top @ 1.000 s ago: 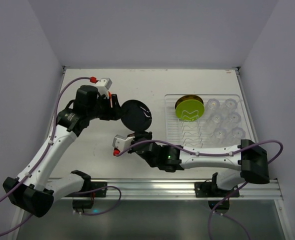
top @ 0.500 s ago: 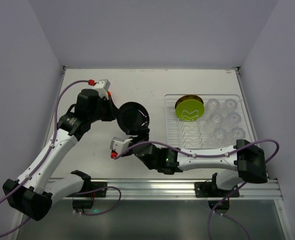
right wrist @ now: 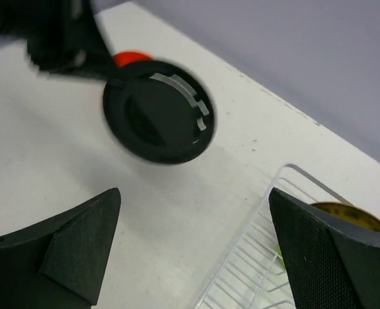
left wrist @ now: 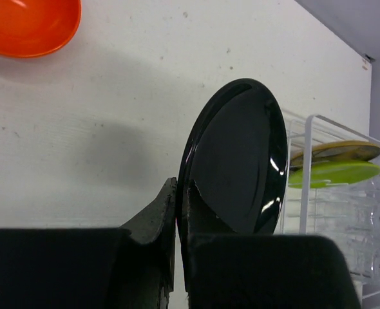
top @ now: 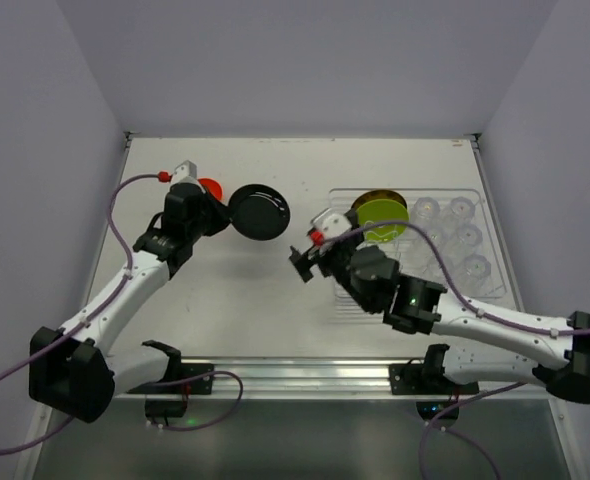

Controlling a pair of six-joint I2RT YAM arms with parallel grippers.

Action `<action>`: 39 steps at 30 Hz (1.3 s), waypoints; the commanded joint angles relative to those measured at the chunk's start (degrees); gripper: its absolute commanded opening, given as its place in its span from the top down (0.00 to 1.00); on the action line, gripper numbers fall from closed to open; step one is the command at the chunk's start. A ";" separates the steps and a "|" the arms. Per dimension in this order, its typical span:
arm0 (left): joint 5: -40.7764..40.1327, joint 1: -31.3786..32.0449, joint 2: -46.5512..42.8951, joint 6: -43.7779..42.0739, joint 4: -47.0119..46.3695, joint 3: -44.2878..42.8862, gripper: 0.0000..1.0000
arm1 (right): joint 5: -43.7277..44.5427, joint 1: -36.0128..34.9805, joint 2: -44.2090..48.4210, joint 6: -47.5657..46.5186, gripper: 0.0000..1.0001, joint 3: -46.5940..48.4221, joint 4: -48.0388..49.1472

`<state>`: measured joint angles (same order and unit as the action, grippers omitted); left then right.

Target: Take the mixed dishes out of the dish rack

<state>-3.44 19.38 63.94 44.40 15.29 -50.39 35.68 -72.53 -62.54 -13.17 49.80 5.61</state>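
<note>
My left gripper (top: 227,213) is shut on the rim of a black plate (top: 260,213), which hangs on edge above the table; in the left wrist view both fingers (left wrist: 167,206) pinch its lower edge (left wrist: 235,154). An orange-red bowl (top: 210,188) rests on the table just behind that gripper. My right gripper (top: 303,263) stands wide open with nothing in it, between the black plate (right wrist: 158,119) and the dish rack (top: 347,300). In the rack stand a lime green plate (top: 380,220) and a yellow-brown plate (top: 379,196).
Several clear cups (top: 447,238) fill the right half of the rack. The rack's left edge (right wrist: 267,257) lies close to my right fingers. White walls close the table in at the back and both sides.
My right gripper has let go of the black plate, opened wide and drawn back right toward the rack. The left gripper has shut on the plate and carried it back and left.
</note>
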 commanded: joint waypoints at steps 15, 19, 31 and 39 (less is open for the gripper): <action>0.98 -2.15 33.60 14.48 -33.48 0.73 1.00 | -29.17 37.37 16.15 42.88 0.01 -0.76 -14.83; 0.63 -2.15 36.69 14.13 -36.91 1.62 1.00 | -30.94 38.52 15.70 43.84 0.01 -0.76 -15.01; -4.99 -2.32 32.83 12.64 -31.56 4.42 0.28 | -37.16 45.98 11.57 50.77 0.01 1.26 -18.69; -6.31 -0.75 15.19 9.13 -16.63 4.60 0.00 | -21.98 51.08 5.51 75.79 0.06 4.16 -28.11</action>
<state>-6.72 17.82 87.96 56.75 -8.08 -45.84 4.58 -22.41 -56.40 47.16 51.20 -17.43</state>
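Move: The left hand has the black plate by its left rim; its bare spot on the table lies about 10 cm ahead, 10 to the right and 19 below. The orange bowl stands some 17 cm ahead and 10 left of that hand, 17 lower. For the empty right hand, the green plate in the rack is about 17 cm ahead, 20 right and 18 below, the amber plate 4 cm beyond it, the nearest glass some 11 cm right and 2 farther out than the green plate. Still pinching the black plate's rim, the left hand lowers it about 17 cm and some 8 forward onto the table beside the bowl, tipping down slightly, then opens wide, lets go and lifts off some 6 cm. The open right hand swings away to the right about 16 cm and forward 10, first rising, then sinking over the rack towards the green plate, rolling its left side up, pitching down and turning clockwise. ##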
